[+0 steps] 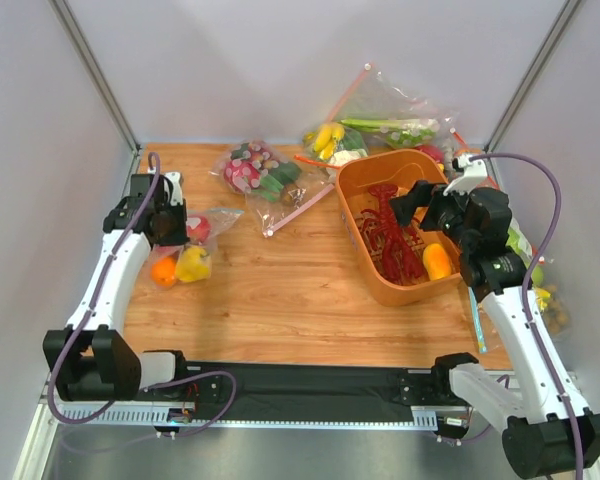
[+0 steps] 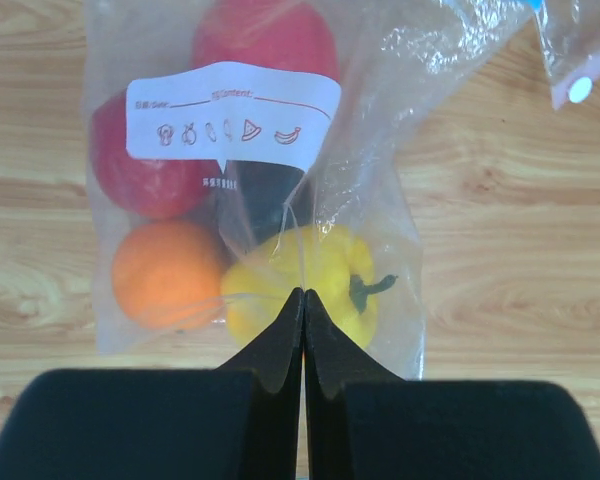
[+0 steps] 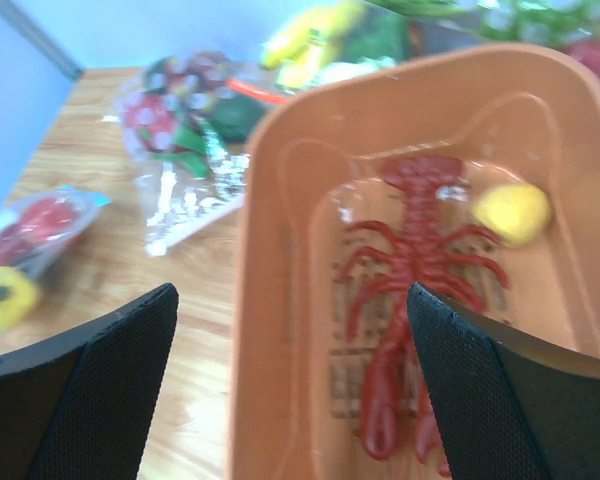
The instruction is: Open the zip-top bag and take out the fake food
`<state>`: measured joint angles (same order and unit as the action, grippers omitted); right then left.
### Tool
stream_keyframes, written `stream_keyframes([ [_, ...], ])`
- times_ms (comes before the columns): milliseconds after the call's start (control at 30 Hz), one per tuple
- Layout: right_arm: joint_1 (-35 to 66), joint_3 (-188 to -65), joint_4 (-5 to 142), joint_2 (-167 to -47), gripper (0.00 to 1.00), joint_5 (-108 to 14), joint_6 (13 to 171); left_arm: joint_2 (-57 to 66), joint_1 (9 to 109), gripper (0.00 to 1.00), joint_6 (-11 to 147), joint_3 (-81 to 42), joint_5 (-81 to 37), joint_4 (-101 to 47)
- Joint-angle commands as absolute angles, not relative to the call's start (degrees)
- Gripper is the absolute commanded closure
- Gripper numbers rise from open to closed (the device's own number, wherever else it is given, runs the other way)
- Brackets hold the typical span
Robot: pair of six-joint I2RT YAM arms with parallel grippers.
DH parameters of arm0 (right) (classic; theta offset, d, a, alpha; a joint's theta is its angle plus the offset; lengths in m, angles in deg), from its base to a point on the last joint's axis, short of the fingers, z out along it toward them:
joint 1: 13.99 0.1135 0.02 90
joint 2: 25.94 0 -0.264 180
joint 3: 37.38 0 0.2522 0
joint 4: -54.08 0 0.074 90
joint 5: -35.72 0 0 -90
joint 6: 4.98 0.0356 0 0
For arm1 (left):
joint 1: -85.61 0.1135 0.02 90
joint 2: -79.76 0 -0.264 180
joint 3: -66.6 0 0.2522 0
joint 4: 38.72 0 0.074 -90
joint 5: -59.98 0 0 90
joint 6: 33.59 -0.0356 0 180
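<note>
The zip-top bag (image 1: 208, 228) hangs from my left gripper over the table's left, clear plastic with a white label (image 2: 232, 110). Inside it the fake food shows: two red pieces (image 2: 265, 35), an orange one (image 2: 165, 275), a yellow pepper (image 2: 325, 280) and a dark piece (image 2: 265, 195). My left gripper (image 2: 303, 295) is shut at the bag's near edge, and a crease in the film runs into its tips. The bag (image 3: 40, 225) also appears far left in the right wrist view. My right gripper (image 3: 291, 290) is open above the orange bin, holding nothing.
The orange bin (image 1: 350, 215) at the right holds a red toy lobster (image 1: 390, 235) and a yellow-orange piece (image 1: 437, 261). Other clear bags of toy food lie at the back (image 1: 260, 170) and back right (image 1: 380, 125). A pink zip strip (image 1: 298, 208) lies left of the bin.
</note>
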<state>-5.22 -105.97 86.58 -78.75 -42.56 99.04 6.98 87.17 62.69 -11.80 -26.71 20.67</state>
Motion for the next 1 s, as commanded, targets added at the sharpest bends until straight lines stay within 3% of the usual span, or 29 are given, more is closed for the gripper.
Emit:
stream_keyframes([
  [0,-0.13,-110.55,87.00,-78.32,0.03,-40.66,102.33,10.75,82.82,1.00,67.20,-9.31,-24.92,22.94],
  [500,26.69,-107.57,82.35,-89.83,0.03,-43.83,112.26,29.65,70.05,1.00,84.87,3.44,-22.11,19.87],
  [700,31.00,-106.16,76.46,-94.22,0.03,-44.61,120.17,37.12,69.96,1.00,88.39,6.78,-22.90,18.90],
  [967,32.94,-108.79,72.06,-109.16,0.03,-43.38,127.91,38.44,69.87,1.00,90.68,4.94,-20.26,18.11],
])
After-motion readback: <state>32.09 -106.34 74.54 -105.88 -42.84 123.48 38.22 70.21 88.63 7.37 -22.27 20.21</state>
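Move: The right hand hangs wide open above the near part of the orange tub, whose middle is about 8 cm ahead, 2 cm right and 22 cm below. The bag's blue zip corner lies about 36 cm to that hand's left, 7 cm ahead and 16 cm lower, with the radish bag roughly 15 cm beyond it. From the left hand, already pinching the bag, the zip corner is some 11 cm ahead, 14 cm right and 5 cm down; the yellow pepper hangs about 8 cm below, 2 cm right. Keeping its shut pinch on the bag's film above the yellow pepper, the left hand draws the bag back and right about 10 cm each way, rolling some 20 degrees so its left side dips, and nearly stops for the last third. Meanwhile the right hand sweeps about 24 cm left from above the tub towards the zip corner, easing back a little and, after a small rise, sinking about 11 cm net, while it swings counter-clockwise and tips downward with its fingers still wide open. ##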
